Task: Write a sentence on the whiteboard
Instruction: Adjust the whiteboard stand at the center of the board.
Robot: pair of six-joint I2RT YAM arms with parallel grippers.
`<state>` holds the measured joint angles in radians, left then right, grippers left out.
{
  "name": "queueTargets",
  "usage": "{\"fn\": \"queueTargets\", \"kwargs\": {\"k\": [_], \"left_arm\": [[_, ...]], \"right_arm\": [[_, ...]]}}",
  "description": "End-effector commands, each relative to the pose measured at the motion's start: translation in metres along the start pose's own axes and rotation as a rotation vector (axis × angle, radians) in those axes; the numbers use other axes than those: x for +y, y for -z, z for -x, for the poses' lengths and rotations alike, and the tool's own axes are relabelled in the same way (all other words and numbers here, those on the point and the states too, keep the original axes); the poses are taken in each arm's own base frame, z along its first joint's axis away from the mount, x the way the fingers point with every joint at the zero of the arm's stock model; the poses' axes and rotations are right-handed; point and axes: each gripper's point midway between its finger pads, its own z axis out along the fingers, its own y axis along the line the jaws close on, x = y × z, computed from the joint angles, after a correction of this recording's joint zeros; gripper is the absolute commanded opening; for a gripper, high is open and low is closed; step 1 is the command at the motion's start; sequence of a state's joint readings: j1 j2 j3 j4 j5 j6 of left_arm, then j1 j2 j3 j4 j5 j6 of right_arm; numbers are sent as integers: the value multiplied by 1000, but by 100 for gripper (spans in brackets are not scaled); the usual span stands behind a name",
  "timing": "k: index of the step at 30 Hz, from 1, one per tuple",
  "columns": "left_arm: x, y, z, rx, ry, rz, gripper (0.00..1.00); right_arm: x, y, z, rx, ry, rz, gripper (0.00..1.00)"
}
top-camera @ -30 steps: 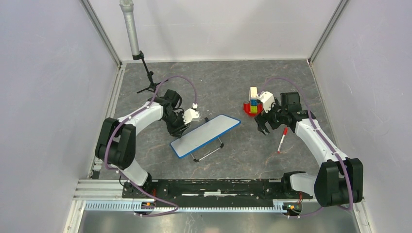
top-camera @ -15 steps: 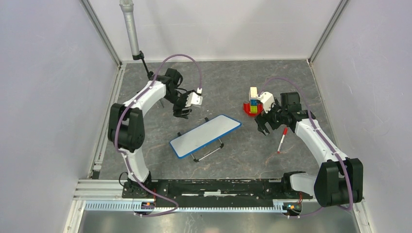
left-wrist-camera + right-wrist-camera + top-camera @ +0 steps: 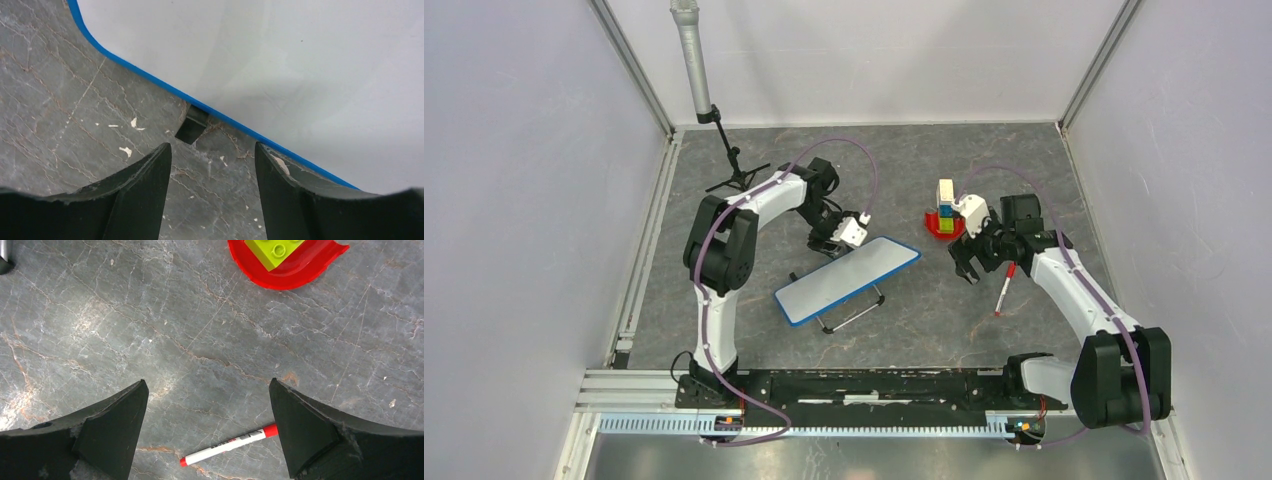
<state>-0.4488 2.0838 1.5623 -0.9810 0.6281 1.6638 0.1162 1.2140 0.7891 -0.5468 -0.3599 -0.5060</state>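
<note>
The whiteboard point(image 3: 849, 280), blue-rimmed with thin silver metal legs, stands tilted at the table's middle. Its face point(image 3: 280, 60) is plain white; no sentence is written yet. My left gripper point(image 3: 829, 243) hovers at the board's far edge, open and holding nothing point(image 3: 212, 146). One black foot of the leg point(image 3: 192, 125) shows just ahead of its fingers. A red-capped white marker point(image 3: 1003, 288) lies on the table to the right. My right gripper point(image 3: 967, 268) hangs just left of it, wide open and holding nothing point(image 3: 207, 385), with the marker point(image 3: 229, 445) low between its fingers.
A red dish point(image 3: 932, 222) with stacked coloured bricks point(image 3: 945, 205) stands behind the right gripper, and its rim point(image 3: 290, 277) shows in the right wrist view. A microphone point(image 3: 692, 50) on a black tripod stand point(image 3: 729, 165) is at the back left. Walls enclose three sides.
My left arm left the board's left end, swung back and rightward, and now sits at the board's far edge with its jaws wider apart. The right arm barely moved.
</note>
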Motion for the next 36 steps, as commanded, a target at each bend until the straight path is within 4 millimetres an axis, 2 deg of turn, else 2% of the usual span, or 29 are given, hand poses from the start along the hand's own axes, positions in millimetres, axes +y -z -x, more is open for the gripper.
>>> {"fn": "queueTargets", "kwargs": {"k": [1, 6, 10, 22, 28, 29, 33, 36], "left_arm": [[15, -6, 15, -29, -148, 12, 68], [7, -17, 25, -56, -165, -18, 67], [1, -26, 29, -58, -174, -45, 61], [-12, -34, 32, -64, -162, -77, 24], [-20, -33, 23, -24, -103, -91, 6], [-19, -31, 24, -32, -103, -75, 3], [7, -22, 28, -23, 13, 34, 2], [16, -14, 18, 24, 97, 65, 2]], "right_arm": [[-1, 1, 0, -9, 28, -18, 97], [-1, -1, -3, -3, 31, -13, 97], [-2, -2, -3, 2, 29, -11, 97], [-1, -5, -8, 13, 30, -7, 97], [-1, -5, -9, 16, 35, -8, 97], [0, -5, -9, 16, 35, -8, 97], [-1, -4, -11, 20, 42, -13, 97], [-2, -2, -12, 22, 51, -26, 97]]}}
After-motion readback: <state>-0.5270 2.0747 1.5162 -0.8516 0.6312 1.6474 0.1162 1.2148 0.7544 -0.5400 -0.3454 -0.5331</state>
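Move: The black foot of the whiteboard stand nearest the board's far right corner lies about 3 cm to the left hand's right, level fore and aft and 1 cm lower. From this hand the whiteboard's middle is some 8 cm back and 3 cm right, the stand's other black foot about 7 cm back and 10 cm left, and the red tray 5 cm ahead and 25 cm right. From the right hand, the first foot is roughly 31 cm left, 4 cm ahead and 7 cm below. The stand's black foot by the board's far right corner is what the left hand goes for: it slides about 3.5 cm to the right, almost level, along the board's far edge, while the wrist turns slightly clockwise and then partly back. From mostly open, the fingers close on this foot and end pinching it with their tips. ##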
